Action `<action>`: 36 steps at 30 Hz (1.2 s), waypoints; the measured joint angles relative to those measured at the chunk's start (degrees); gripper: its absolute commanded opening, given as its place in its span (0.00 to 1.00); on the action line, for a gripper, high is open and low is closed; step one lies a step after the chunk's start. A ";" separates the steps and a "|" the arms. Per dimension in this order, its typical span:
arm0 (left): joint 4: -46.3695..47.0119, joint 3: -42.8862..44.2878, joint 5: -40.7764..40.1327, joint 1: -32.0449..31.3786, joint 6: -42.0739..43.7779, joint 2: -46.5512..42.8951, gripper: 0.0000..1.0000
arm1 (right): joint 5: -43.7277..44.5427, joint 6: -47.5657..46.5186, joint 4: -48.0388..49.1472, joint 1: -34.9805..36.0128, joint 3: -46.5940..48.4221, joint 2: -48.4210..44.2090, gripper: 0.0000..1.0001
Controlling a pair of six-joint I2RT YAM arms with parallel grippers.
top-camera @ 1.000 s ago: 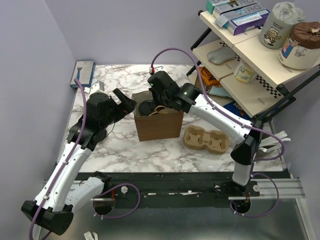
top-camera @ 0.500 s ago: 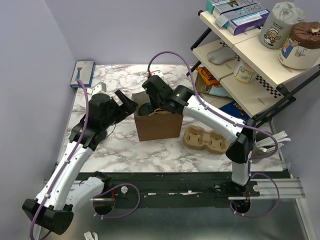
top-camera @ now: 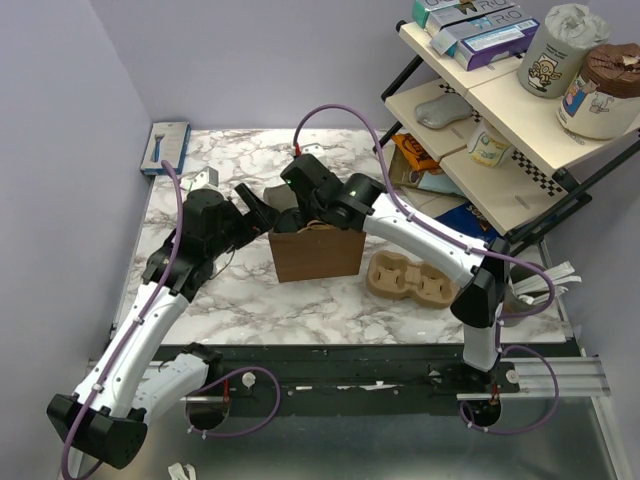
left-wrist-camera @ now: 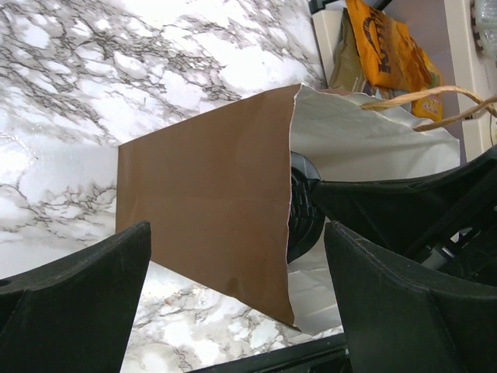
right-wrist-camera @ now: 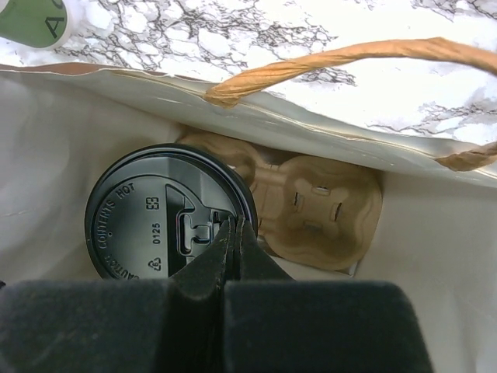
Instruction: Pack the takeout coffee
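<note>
The takeout coffee (right-wrist-camera: 151,221) stands inside the brown paper bag (top-camera: 318,255), and only its round black lid shows. It sits at the left end of a pulp cup tray (right-wrist-camera: 318,210) lying in the bag. My right gripper (right-wrist-camera: 234,225) reaches down into the bag's mouth, shut with nothing between its fingers, its tips right over the lid's near edge. My left gripper (top-camera: 262,208) is open at the bag's left top edge. In the left wrist view its fingers (left-wrist-camera: 93,287) stand wide apart on either side of the bag's brown side (left-wrist-camera: 210,194).
A second pulp tray (top-camera: 412,280) lies on the marble right of the bag. A lidless green cup (right-wrist-camera: 31,19) stands just behind the bag. A blue box (top-camera: 166,146) lies at the back left corner. A shelf rack (top-camera: 500,100) with cups and boxes borders the right side.
My right gripper has barely moved over the bag's mouth, the lid still partly showing in the top view. My left gripper has edged right toward the bag.
</note>
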 measured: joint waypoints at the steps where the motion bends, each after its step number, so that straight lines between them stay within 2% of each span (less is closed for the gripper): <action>1: 0.17 0.00 0.50 0.00 0.11 0.13 0.99 | 0.02 0.00 0.00 0.04 0.00 0.09 0.01; 15: 4.72 -1.51 7.19 0.00 0.31 2.38 0.99 | 1.31 -1.33 0.46 0.94 -1.16 2.51 0.01; 36: 5.44 -3.45 7.28 0.15 1.16 2.54 0.99 | 1.51 -2.16 0.31 1.33 -0.35 6.34 0.01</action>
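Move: The right hand is inside the paper bag's mouth with shut fingertips at the right part of the coffee cup's black lid, whose middle lies about 3 cm left, level front to back and 1 cm lower. The tray's free cell is some 6 cm right, 4 ahead and 9 below; a twine handle rises about 8 cm ahead and 3 right. From the open left hand, the bag's left rim is roughly 3 cm right and 2 lower, the lid 7 cm right and 4 lower, both about level front to back. Shut fingertips still on the right part of the lid, the right hand pushes the cup straight down into the bag, about 5 cm, slowing late on, drifting 1 cm left and rolling slightly. The left hand, fingers kept wide open, shifts some 2.5 cm right towards the bag's left rim, turning a little clockwise, then sinks about 2 cm beside it; contact with the paper can't be seen. ##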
